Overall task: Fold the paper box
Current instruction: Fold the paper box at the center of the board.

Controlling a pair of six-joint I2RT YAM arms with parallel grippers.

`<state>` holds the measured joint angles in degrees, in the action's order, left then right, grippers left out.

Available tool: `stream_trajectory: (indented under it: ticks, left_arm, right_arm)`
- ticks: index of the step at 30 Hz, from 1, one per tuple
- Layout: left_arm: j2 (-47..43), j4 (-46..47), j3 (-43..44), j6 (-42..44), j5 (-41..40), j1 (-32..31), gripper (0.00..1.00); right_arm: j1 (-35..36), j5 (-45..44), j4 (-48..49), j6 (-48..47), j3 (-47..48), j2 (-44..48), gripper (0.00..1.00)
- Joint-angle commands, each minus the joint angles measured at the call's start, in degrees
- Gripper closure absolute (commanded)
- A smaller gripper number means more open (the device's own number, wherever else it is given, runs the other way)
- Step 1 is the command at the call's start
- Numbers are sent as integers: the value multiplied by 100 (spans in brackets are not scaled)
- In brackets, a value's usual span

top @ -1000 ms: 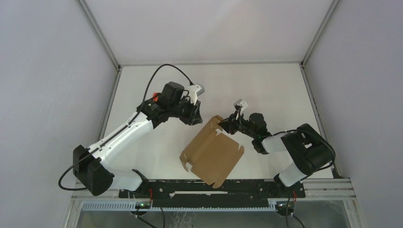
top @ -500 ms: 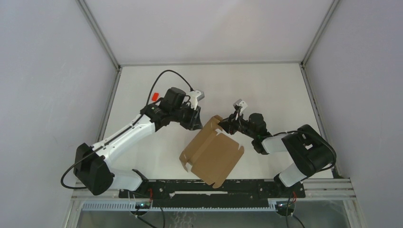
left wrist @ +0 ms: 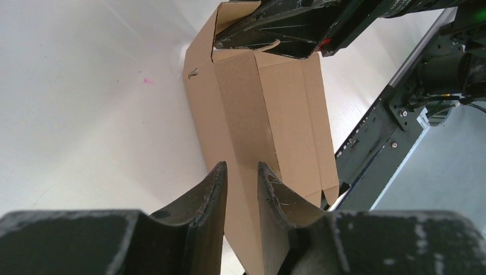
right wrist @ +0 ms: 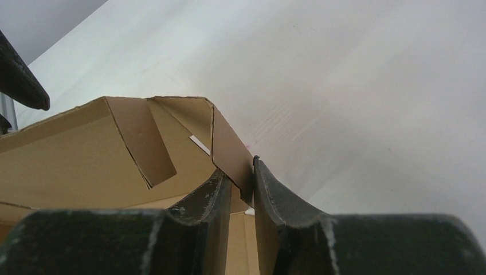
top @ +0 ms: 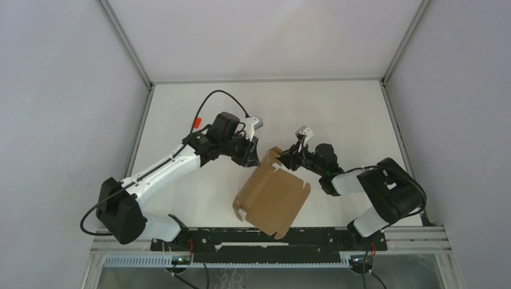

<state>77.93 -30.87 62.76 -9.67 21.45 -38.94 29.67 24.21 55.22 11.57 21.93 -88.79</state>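
The paper box (top: pixel 272 195) is a brown cardboard sheet, partly folded, tilted on the white table between the arms. My right gripper (top: pixel 287 158) is at its far corner, shut on a raised flap (right wrist: pixel 232 154) that stands between its fingers (right wrist: pixel 240 172). My left gripper (top: pixel 253 159) hovers at the box's far left side. In the left wrist view its jaws (left wrist: pixel 242 169) stand a narrow gap apart with nothing between them. The box's side panel (left wrist: pixel 258 103) shows beyond that gap. Whether the left tips touch the cardboard is unclear.
A small red block (top: pixel 196 122) lies on the table behind the left arm. The black base rail (top: pixel 271 235) runs along the near edge, close to the box's near corner. Grey walls close in the table on three sides.
My left gripper has come lower at the box's far left side. The box has shifted slightly to the right. The right gripper has kept its hold and its place.
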Motion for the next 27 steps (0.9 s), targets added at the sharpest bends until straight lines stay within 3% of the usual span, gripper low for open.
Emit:
stream_trajectory:
  ticks: [1,9,15,27]
  left_arm:
    - [50,190,-93,-101,97,-107,69]
    - [99,102,-66,-123,-25,-208,68]
    - [85,8,2,-102,-97,-216,69]
    - [94,-110,56,-61,-210,-216,69]
  right_arm:
    - [50,-47,87,-94,127,117,72]
    - [48,-56,110,-59,136,68,70]
    - [13,36,-128,22,77,320,44]
    - [-382,673,-447,278,-680,1782,37]
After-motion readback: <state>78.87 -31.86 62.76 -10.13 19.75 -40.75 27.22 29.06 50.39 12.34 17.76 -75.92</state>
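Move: The paper box's far-corner flap is already pinched between the right fingers, right at that hand. The middle of the box lies about 11 cm back and 2 cm left of it, some 4 cm lower; the box's left wall is centred about 6 cm back and 9 cm left. From the left hand, that left wall's middle is about 5 cm back, 1 cm right and 3 cm below, and the flap some 10 cm right and 2 cm ahead. The box's far-corner flap is held still at first, then released as the right fingers spread to about twice their gap. The right hand lifts about 3 cm while drawing back about 2.5 cm and slightly right, tilting only a little. At the left wall, the partly open left fingers seem to bear on the cardboard, easing about 1 cm down and back. ##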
